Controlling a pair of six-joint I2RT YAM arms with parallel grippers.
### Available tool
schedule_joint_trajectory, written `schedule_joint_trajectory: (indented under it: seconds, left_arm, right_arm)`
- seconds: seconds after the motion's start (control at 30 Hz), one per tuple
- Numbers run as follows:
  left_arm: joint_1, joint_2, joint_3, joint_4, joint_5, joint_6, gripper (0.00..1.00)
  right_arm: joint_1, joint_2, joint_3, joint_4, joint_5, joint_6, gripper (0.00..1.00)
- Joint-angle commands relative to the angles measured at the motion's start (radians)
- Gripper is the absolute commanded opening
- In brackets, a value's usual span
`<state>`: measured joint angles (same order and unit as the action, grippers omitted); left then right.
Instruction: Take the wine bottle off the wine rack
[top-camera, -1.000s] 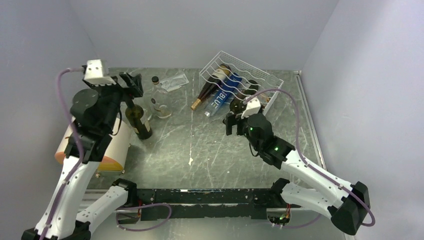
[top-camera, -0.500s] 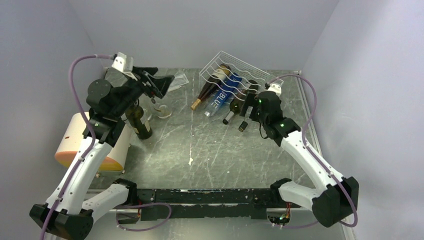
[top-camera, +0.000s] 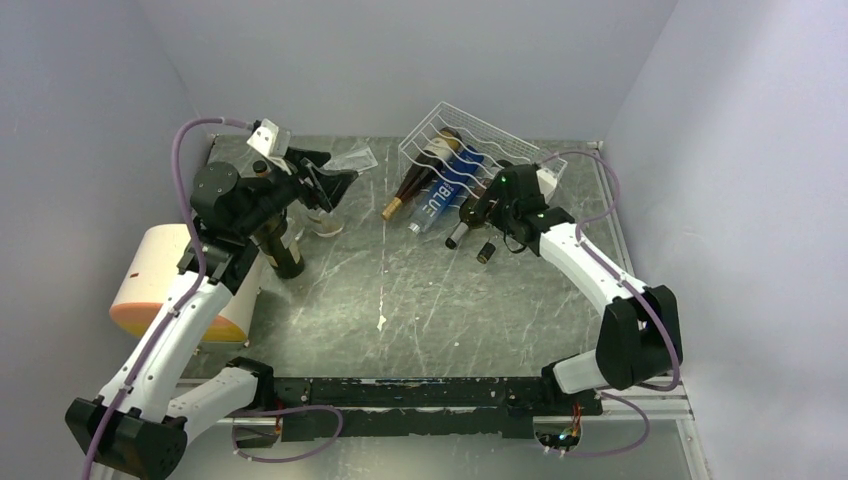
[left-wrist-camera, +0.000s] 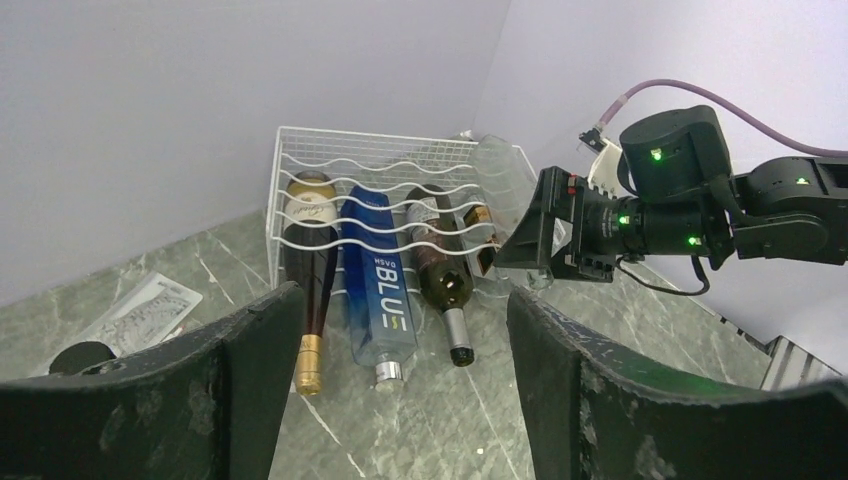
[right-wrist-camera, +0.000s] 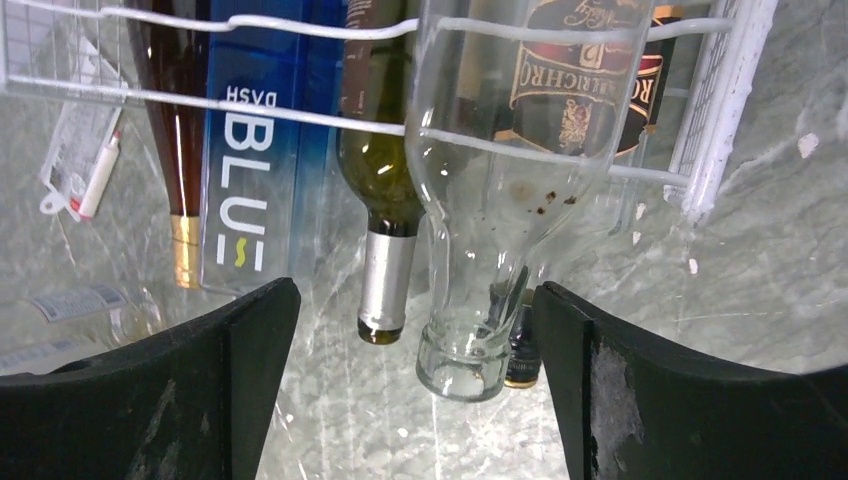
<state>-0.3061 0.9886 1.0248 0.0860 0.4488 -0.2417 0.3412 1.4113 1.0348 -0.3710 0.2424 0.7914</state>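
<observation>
The white wire wine rack (top-camera: 487, 130) stands at the back right, with several bottles lying in it, necks toward me. In the right wrist view a clear glass bottle (right-wrist-camera: 490, 200) lies between a green bottle with a silver neck (right-wrist-camera: 385, 280) and a dark labelled bottle (right-wrist-camera: 590, 70); a blue bottle (right-wrist-camera: 245, 180) and a gold-foiled dark bottle (right-wrist-camera: 183, 250) lie further left. My right gripper (right-wrist-camera: 415, 290) is open, its jaws either side of the clear and green bottle necks without touching them; it also shows from above (top-camera: 478, 212). My left gripper (top-camera: 335, 185) is open and empty, raised and facing the rack (left-wrist-camera: 300, 135).
A dark wine bottle (top-camera: 282, 245) stands upright on the table at the left under the left arm. A cream cylinder (top-camera: 165, 285) lies at the far left. A small clear bottle (top-camera: 322, 218) stands and a plastic bag (top-camera: 352, 160) lies behind it. Grey walls close the back and sides.
My right arm has moved down and across to the rack's front right. My left gripper has moved away from the upright bottle and turned toward the rack.
</observation>
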Motion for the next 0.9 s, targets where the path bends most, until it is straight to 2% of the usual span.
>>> schedule_joint_trajectory:
  seconds: [0.0, 0.2, 0.57, 0.73, 0.87]
  left_arm:
    - [-0.008, 0.008, -0.007, 0.04, 0.029, 0.014, 0.77]
    - [-0.009, 0.018, 0.002, 0.019, 0.013, 0.024, 0.76]
    - [-0.013, 0.034, 0.01, -0.006, -0.017, 0.035, 0.75]
    - [-0.013, 0.039, 0.012, -0.01, -0.021, 0.037, 0.75]
    - [-0.014, 0.042, 0.015, -0.015, -0.026, 0.041, 0.74]
  right_arm:
    - [-0.01, 0.017, -0.04, 0.068, 0.082, 0.134, 0.9]
    - [-0.021, 0.043, -0.111, 0.185, 0.105, 0.139, 0.68]
    - [-0.022, 0.051, -0.128, 0.271, 0.126, 0.144, 0.63]
    - [-0.022, 0.048, -0.139, 0.288, 0.117, 0.153, 0.53]
    - [-0.025, 0.044, -0.155, 0.312, 0.109, 0.166, 0.5]
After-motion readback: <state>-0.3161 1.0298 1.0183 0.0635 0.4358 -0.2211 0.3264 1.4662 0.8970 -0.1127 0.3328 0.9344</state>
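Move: The clear glass bottle lies on top of the rack, neck towards the robot; its middle is about 10 cm ahead of the right hand, 5 cm to the right and 2 cm lower. Some 9 cm below that hand lie the green bottle (8 cm ahead, 5 left), the Royal bottle (8 ahead, 3 right) and the blue bottle (11 ahead, 13 left). From the left hand, the clear bottle is some 20 cm ahead, 37 right and 26 lower. The clear bottle's neck comes between the right hand's fingers as they close to roughly half open, while the hand sinks about 3 cm overall, with a small lift partway, and eases some 2 cm forward and 1 cm right, turning about 10 degrees clockwise. Contact with the glass can't be made out. The empty left hand only settles down about 2 cm and a little forward. ##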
